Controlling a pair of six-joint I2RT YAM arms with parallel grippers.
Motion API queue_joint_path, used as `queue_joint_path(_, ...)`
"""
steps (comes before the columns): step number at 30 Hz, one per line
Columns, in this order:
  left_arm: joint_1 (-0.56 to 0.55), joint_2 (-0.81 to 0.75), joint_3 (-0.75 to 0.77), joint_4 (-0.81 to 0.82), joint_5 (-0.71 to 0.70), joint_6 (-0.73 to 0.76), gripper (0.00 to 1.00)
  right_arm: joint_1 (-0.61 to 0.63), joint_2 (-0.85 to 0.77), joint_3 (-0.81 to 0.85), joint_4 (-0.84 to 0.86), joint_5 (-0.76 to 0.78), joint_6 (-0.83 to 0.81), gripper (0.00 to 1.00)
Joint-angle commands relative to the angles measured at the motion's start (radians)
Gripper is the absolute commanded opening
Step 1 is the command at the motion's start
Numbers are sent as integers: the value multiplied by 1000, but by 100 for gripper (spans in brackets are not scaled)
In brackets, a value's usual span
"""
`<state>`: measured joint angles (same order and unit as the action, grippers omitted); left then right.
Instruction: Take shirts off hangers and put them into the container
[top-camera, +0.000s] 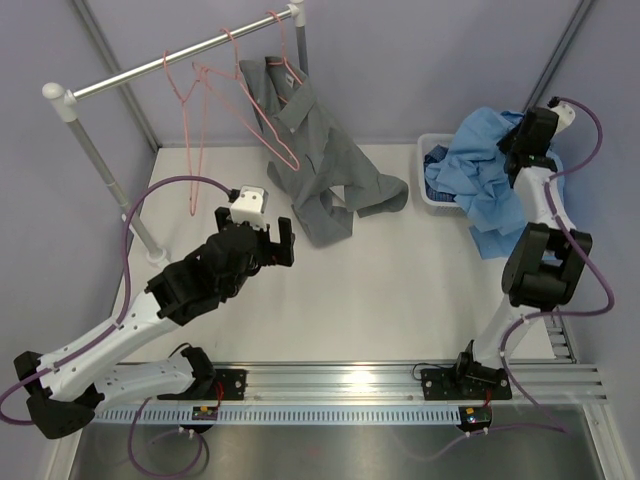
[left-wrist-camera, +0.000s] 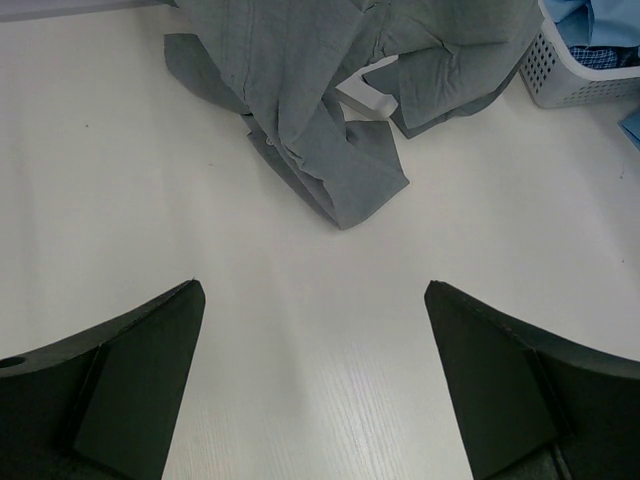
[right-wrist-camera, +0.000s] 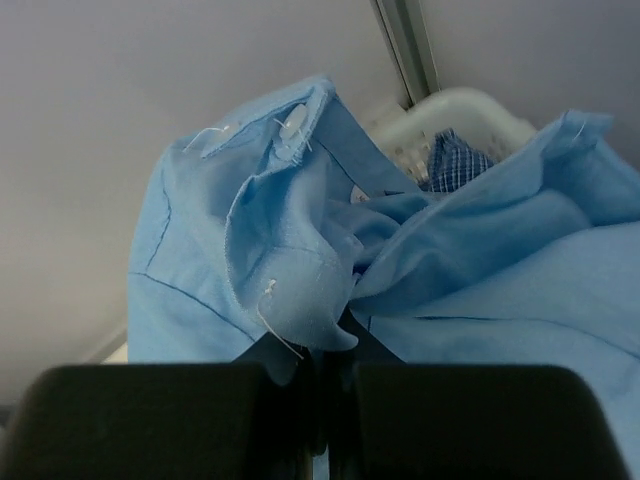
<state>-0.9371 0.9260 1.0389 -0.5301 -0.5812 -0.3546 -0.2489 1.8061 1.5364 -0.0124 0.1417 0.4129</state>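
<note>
A grey shirt (top-camera: 318, 165) hangs from a pink hanger (top-camera: 283, 62) on the rail, its lower part (left-wrist-camera: 330, 150) crumpled on the table. Two bare pink hangers (top-camera: 195, 105) hang to its left. My left gripper (top-camera: 281, 240) hovers well above the table just short of the grey shirt, open with nothing between its fingers (left-wrist-camera: 312, 290). My right gripper (top-camera: 517, 140) is shut on a bunched fold of the light blue shirt (right-wrist-camera: 300, 290), which drapes over the white container (top-camera: 432, 160). A dark blue checked shirt (right-wrist-camera: 455, 160) lies inside the container.
The clothes rail (top-camera: 170, 65) crosses the back left on a white post (top-camera: 100, 170). The slotted container's wall (left-wrist-camera: 560, 75) stands right of the grey shirt. An aluminium mounting rail (top-camera: 400, 385) runs along the near edge. Purple walls close in the back and sides.
</note>
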Motion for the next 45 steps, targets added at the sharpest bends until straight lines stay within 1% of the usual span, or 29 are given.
queue_joint_path(1,4,-13,7,18,-42,-29,99,13,149,190,-309,90,52,0)
queue_joint_path(3,4,-15,6,16,-43,-30,99,19,249,299,-444,102,70,0)
queue_joint_path(5,4,-13,4,12,-45,-32,99,19,298,364,-526,98,98,0)
queue_joint_path(6,4,-15,4,10,-46,-34,99,19,341,384,-549,95,110,0)
queue_joint_path(10,4,-24,3,2,-54,-41,99,19,420,447,-629,76,132,0)
queue_joint_path(13,4,-36,-2,2,-58,-40,99,19,484,519,-725,62,116,4)
queue_joint_path(14,4,-38,-5,2,-62,-38,99,19,501,563,-785,62,109,6)
queue_joint_path(15,3,-41,-5,2,-62,-37,99,19,522,579,-802,59,106,7)
queue_joint_path(16,4,-42,-4,4,-62,-32,99,19,509,579,-805,44,93,11)
queue_joint_path(17,4,-42,0,2,-62,-30,99,19,509,561,-785,44,93,11)
queue_joint_path(18,4,-44,1,4,-62,-27,99,19,456,532,-752,21,75,18)
queue_joint_path(20,4,-44,9,2,-60,-18,99,19,385,464,-666,15,64,28)
queue_joint_path(21,4,-44,18,4,-59,-15,99,19,319,453,-649,12,60,40)
queue_joint_path(23,4,-44,29,4,-54,-4,99,19,262,449,-623,12,56,50)
queue_joint_path(24,4,-44,38,4,-52,-1,99,19,206,449,-615,15,52,54)
queue_joint_path(25,4,-44,41,4,-48,3,99,17,178,449,-607,18,52,62)
queue_joint_path(27,4,-47,46,4,-40,8,99,17,100,439,-594,28,52,69)
queue_joint_path(28,4,-47,50,4,-29,9,99,17,70,430,-589,35,53,74)
queue_joint_path(30,4,-55,52,4,-20,9,99,13,-18,364,-551,32,60,79)
queue_joint_path(31,4,-56,52,4,-14,11,99,4,-46,313,-540,27,66,83)
queue_joint_path(34,4,-59,52,4,1,16,99,-16,-154,214,-535,-8,107,85)
queue_joint_path(35,4,-59,50,5,4,16,99,-30,-216,115,-509,-25,137,85)
queue_joint_path(37,4,-61,47,4,14,17,99,-38,-284,3,-482,-65,171,85)
queue_joint_path(38,4,-62,47,4,15,19,99,-41,-353,-112,-447,-65,190,85)
queue_joint_path(40,4,-68,46,4,23,20,99,-53,-416,-220,-419,-67,216,86)
queue_joint_path(41,4,-69,46,4,27,20,99,-62,-444,-323,-388,-74,254,86)
queue_joint_path(43,4,-76,44,4,40,22,99,-98,-514,-459,-342,-122,296,86)
queue_joint_path(45,4,-84,39,4,43,20,99,-110,-556,-530,-308,-137,339,85)
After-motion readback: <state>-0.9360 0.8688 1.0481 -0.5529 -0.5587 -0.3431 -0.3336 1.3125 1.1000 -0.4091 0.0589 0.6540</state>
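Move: The right hand holds the blue shirt above the container, whose middle is roughly 20 cm below and about 4 cm to the left, neither ahead nor back. The checked shirt peeks out at the container's left end, some 16 cm left of the hand, level fore and aft and 20 cm down. From the idle left hand the container lies about 30 cm ahead, 58 cm to the right and 23 cm below. Right hand lowers the blue shirt 15 cm onto the container, lets go, rises, then draws back 15 cm, sinking. ##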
